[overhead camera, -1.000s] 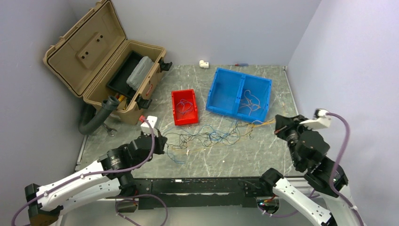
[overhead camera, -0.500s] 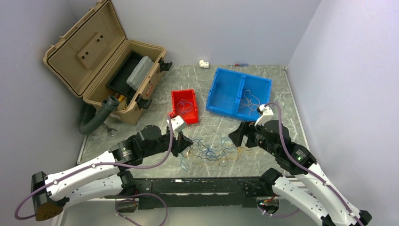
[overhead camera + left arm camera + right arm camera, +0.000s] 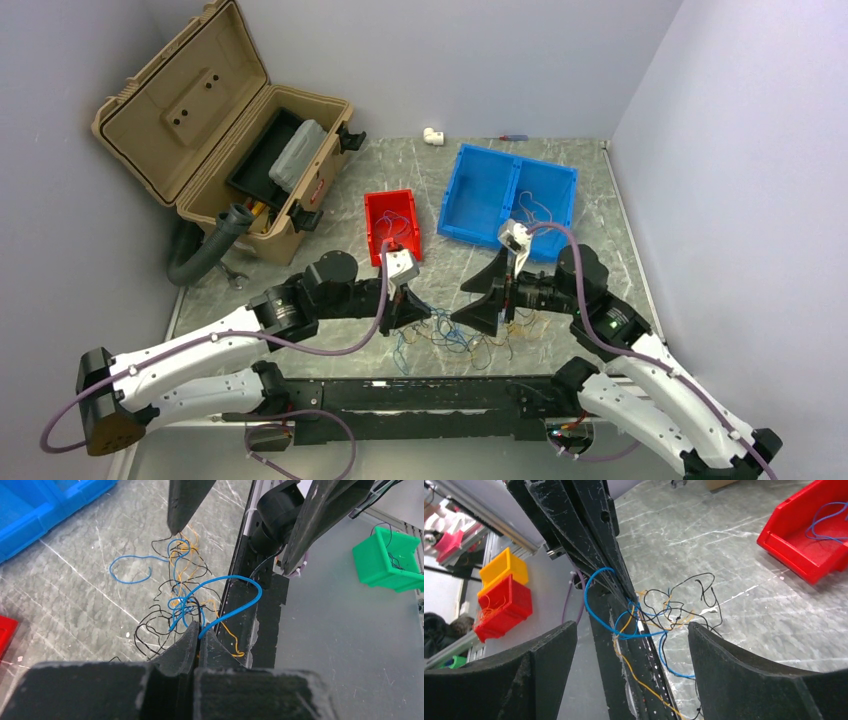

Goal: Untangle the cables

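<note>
The cables (image 3: 455,340) are a small tangle of thin blue, black and yellow-orange wires near the table's front edge. My left gripper (image 3: 424,314) is shut on the cables: in the left wrist view a blue loop (image 3: 235,587) and a black strand come out between its tips (image 3: 200,628). The rest of the cables (image 3: 175,575) trail on the marble. My right gripper (image 3: 478,294) faces it from the right, open wide. In the right wrist view its fingers (image 3: 549,652) straddle the cables (image 3: 659,611) without touching them.
A red bin (image 3: 392,228) and a blue two-part bin (image 3: 508,195) hold more wires behind the arms. An open tan toolbox (image 3: 220,130) stands at the back left. The black front rail (image 3: 420,395) runs just under the tangle. Small coloured bins (image 3: 504,592) sit below the table.
Both arms swung in to the middle. The left gripper dragged the spread-out cables into a clump near the front edge. The right gripper went from shut to open.
</note>
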Tool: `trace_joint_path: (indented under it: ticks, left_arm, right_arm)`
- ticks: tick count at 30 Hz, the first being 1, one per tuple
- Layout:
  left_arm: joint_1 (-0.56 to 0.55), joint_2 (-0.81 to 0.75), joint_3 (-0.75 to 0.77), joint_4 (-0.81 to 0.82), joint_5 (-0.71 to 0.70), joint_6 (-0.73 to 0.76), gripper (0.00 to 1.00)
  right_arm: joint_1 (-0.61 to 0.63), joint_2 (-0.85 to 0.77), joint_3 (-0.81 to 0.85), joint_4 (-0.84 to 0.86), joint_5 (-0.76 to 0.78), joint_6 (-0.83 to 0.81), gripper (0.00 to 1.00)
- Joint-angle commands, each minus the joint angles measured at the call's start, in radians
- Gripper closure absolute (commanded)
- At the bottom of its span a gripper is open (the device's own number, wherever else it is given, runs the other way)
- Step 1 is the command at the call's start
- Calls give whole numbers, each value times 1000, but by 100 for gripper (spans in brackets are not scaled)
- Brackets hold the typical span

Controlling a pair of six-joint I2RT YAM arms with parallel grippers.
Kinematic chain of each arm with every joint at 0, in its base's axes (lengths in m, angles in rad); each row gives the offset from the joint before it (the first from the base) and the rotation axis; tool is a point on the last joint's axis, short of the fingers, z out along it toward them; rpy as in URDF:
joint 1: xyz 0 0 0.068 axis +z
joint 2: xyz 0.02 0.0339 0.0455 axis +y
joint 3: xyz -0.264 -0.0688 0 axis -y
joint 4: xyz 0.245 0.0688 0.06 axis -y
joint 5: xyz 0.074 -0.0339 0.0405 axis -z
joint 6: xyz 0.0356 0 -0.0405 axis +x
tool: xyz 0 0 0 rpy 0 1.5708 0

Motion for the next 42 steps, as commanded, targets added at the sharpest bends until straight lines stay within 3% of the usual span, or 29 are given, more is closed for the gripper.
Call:
trace_joint_path:
  ticks: [1, 14, 24, 28, 32, 33, 34, 36, 40, 42]
  left_arm:
    - [0, 27, 56, 13, 64, 26, 100]
    - [0, 55, 71, 10, 23, 37, 100]
    - [0, 62, 68, 17, 1, 32, 100]
    - [0, 60, 61, 22, -9, 27, 100]
    - [0, 60, 60, 20, -19, 26, 100]
    - [0, 57, 56, 19, -23, 26, 100]
    - [0, 55, 55, 17, -30, 26, 99]
    - [0, 40, 45, 22, -49, 24, 90]
    - [0, -8, 6, 41, -122, 4, 46]
    - [0, -41, -20, 66, -162, -8, 34]
  right_arm:
    - [2, 40, 8, 139, -121, -64, 18]
    - [28, 103, 6, 206, -155, -42, 31]
    - [118, 145, 44, 123, 19, -100, 39]
    - [170, 165, 57, 97, 96, -119, 53]
    - [201, 176, 82, 79, 156, -118, 93]
    - [202, 165, 87, 81, 171, -113, 100]
    - [202, 153, 93, 86, 188, -104, 100]
    - [203, 117, 110, 92, 231, -90, 100]
    - [202, 76, 189, 58, 313, -81, 100]
    - [202, 83, 232, 25, 335, -82, 100]
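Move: My right hand is open for the blue cable loop sticking out of my left fingertips: some 4 cm to its left, 1 cm back and 2 cm lower. The same loop is only about 2 cm to the right of my shut left hand, 1 cm ahead and level. From the right hand, the cable pile lies roughly 20 cm below, 1 cm ahead and 2 cm right; the red box is 24 cm ahead and 11 cm left, the blue bin 29 cm ahead and 14 cm right. I hold the blue loop out almost still with my left hand while my right eases about 4 cm left onto it, sinking some 2 cm towards the end, and shuts on the cable. The right then lifts about 5 cm, drawing slightly forward and back to the right, its fingers tipping up a little, as the left opens to about half and lets go. ##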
